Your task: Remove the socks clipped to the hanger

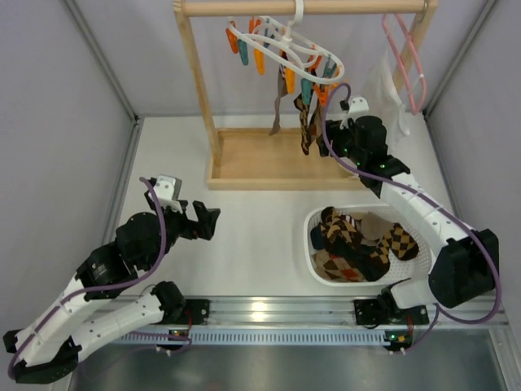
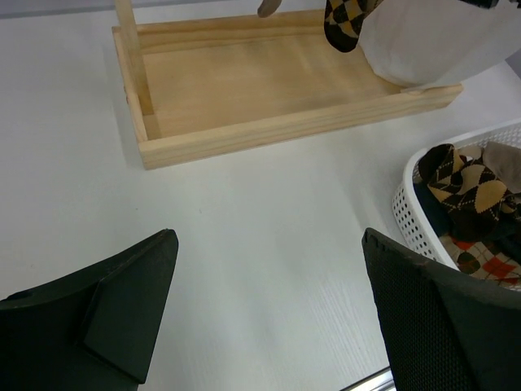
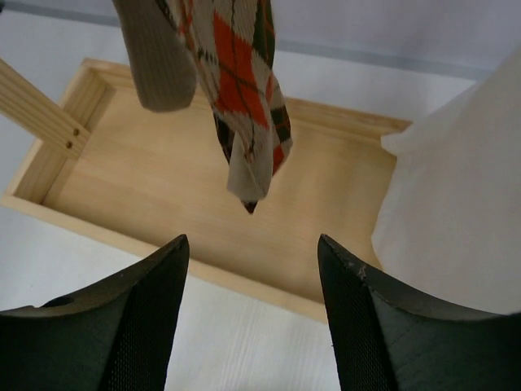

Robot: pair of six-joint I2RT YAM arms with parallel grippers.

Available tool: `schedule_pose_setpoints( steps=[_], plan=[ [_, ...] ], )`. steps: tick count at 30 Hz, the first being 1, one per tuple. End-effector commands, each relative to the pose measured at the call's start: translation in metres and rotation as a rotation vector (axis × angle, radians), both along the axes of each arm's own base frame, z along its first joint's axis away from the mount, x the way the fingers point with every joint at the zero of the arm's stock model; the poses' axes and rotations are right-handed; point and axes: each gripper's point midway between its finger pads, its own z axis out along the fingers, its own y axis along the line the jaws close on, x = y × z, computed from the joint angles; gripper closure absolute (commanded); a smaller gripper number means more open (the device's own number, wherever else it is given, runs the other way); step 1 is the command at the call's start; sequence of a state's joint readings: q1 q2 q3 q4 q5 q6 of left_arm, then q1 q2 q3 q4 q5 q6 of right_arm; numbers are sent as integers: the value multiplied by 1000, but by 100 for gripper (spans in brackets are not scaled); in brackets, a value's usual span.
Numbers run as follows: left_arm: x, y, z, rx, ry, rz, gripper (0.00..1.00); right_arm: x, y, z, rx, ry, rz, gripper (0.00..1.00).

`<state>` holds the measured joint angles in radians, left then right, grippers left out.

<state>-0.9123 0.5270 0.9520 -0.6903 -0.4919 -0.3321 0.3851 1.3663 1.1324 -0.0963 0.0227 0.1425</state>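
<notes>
The white ring hanger (image 1: 295, 46) with orange and teal clips hangs from the wooden rail. Three socks still dangle from it: a plain tan one, a black-and-tan argyle one and a red-orange argyle one (image 1: 307, 124) (image 3: 242, 96). My right gripper (image 1: 325, 148) (image 3: 253, 248) is open just below and in front of the red-orange argyle sock's toe, with nothing between its fingers. My left gripper (image 1: 208, 221) (image 2: 269, 238) is wide open and empty above the bare table, left of the basket. The black-and-tan argyle sock's toe (image 2: 345, 21) shows at the top of the left wrist view.
A white perforated basket (image 1: 313, 241) (image 2: 404, 213) near the right arm holds several argyle and brown socks (image 1: 359, 243) (image 2: 466, 192). The wooden rack's tray base (image 1: 259, 160) (image 3: 187, 189) (image 2: 244, 90) lies under the hanger. A white garment (image 3: 456, 191) (image 2: 431, 39) and a pink wire hanger (image 1: 404, 54) hang at the right.
</notes>
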Motion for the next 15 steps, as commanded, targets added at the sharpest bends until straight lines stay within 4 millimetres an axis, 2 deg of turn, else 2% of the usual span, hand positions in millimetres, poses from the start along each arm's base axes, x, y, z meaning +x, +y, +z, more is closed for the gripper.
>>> schedule_pose_setpoints(
  steps=[1,2,4,5,7,8,11,12,15],
  plan=[
    [0,-4,4,14,-16,-26,2,31,5,56,68,-196,29,38],
    [-1,-4,5,11,-15,-29,2,38,4,50,68,-193,27,38],
    [-1,-4,4,9,-15,-33,2,46,7,57,80,-228,54,39],
    [-2,-3,5,5,-18,-33,2,52,11,49,74,-215,64,40],
    [-2,-4,1,9,-12,-36,2,61,13,52,65,-233,67,43],
    [-2,-4,0,12,-10,-37,2,66,15,46,64,-227,68,46],
    [-3,-6,-1,11,-4,-45,2,71,18,49,94,-269,82,69],
    [-3,-7,0,6,-4,-49,2,69,19,50,103,-280,90,84],
    [-3,-8,-2,8,1,-52,2,64,16,60,148,-335,70,100]
  ],
)
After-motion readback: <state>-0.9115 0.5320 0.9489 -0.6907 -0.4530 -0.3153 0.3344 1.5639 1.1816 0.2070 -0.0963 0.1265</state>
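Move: Just ahead of the right hand hangs the argyle sock with the red diamonds, its middle about 7 cm farther out, 3 cm left and 5 cm above the open fingers. The plain taupe sock is about 10 cm ahead, 12 cm left and 8 cm up; the white cloth hangs about 8 cm ahead and 13 cm right, roughly level in height. From the left hand the argyle sock is some 30 cm ahead, 28 cm right and about level. Reaching forward about 6 cm with a small drift left, the right hand brings its part-open fingers around the lower part of the argyle sock, its fingertips tilting up by under 10 degrees. Over the second half of the reach, as the hand slows, the fingers close fully and pinch the fabric between the pads. ##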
